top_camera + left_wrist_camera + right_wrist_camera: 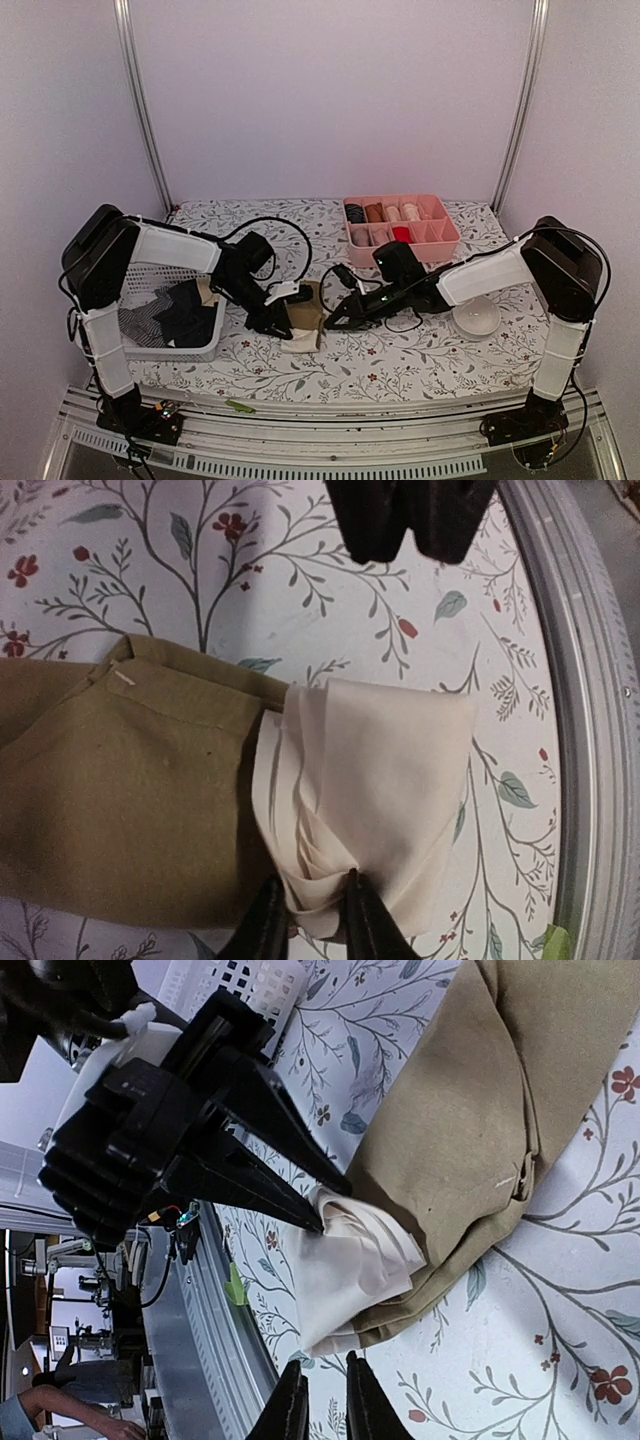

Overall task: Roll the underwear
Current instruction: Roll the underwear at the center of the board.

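Observation:
The olive-tan underwear (305,318) lies on the floral table between both arms, with a cream fold at its near end. In the left wrist view the olive cloth (130,810) spreads left and the cream fold (390,770) sits bunched at the right. My left gripper (310,885) pinches the bunched edge of the cream fold, its jaws a little apart with the cloth between them. Seen from the right wrist, my left gripper's tips (330,1205) press into the cream fold (350,1260). My right gripper (325,1365) hovers just off the fold's corner, almost together and holding nothing.
A white mesh basket (150,275) with dark and striped garments (170,315) stands at the left. A pink divided tray (440,240) sits at the back right, and a white bowl (477,317) at the right. The table's metal front rail (590,730) runs close by the cloth.

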`<action>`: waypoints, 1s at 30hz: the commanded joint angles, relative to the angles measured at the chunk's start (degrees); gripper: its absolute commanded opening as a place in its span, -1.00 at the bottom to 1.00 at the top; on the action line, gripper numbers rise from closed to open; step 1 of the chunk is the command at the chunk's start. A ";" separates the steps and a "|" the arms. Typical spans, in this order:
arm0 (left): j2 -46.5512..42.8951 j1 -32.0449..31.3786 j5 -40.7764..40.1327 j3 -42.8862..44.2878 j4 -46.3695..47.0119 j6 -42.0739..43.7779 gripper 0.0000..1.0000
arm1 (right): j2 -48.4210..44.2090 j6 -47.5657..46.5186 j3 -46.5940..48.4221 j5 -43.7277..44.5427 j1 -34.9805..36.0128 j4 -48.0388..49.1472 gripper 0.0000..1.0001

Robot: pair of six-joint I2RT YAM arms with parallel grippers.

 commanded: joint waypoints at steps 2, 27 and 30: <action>-2.23 1.63 0.03 -1.12 1.77 -2.12 -0.42 | 0.77 1.78 0.94 -1.34 0.62 2.43 -0.71; -29.67 -2.08 -5.11 -26.02 20.27 9.13 -0.16 | 18.88 -0.97 14.02 -6.61 4.85 3.63 -0.74; -28.10 -6.53 -10.61 -26.94 24.18 11.34 -0.14 | 21.30 -0.09 15.31 -7.86 4.87 4.26 -0.74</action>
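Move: Between the two hands lies the underwear's folded-over white waistband: its middle is about 6 cm left, 3 cm back and 6 cm below the right hand. The brown body lies 5 cm left of that hand and 3 cm ahead, and a scrap of green tape lies some 18 cm left and 16 cm back. The left hand is still at the band's left edge, its middle about 2 cm right, 1 cm back and 1 cm down. Reaching left about 6 cm, the nearly shut right fingers first swing back a little, then sink some 5 cm onto the white fold, turning slightly counter-clockwise. The left fingers open wider and let the waistband go; that hand lifts about 7 cm, then draws back and left, away from the fold, tilting some 25 degrees. ##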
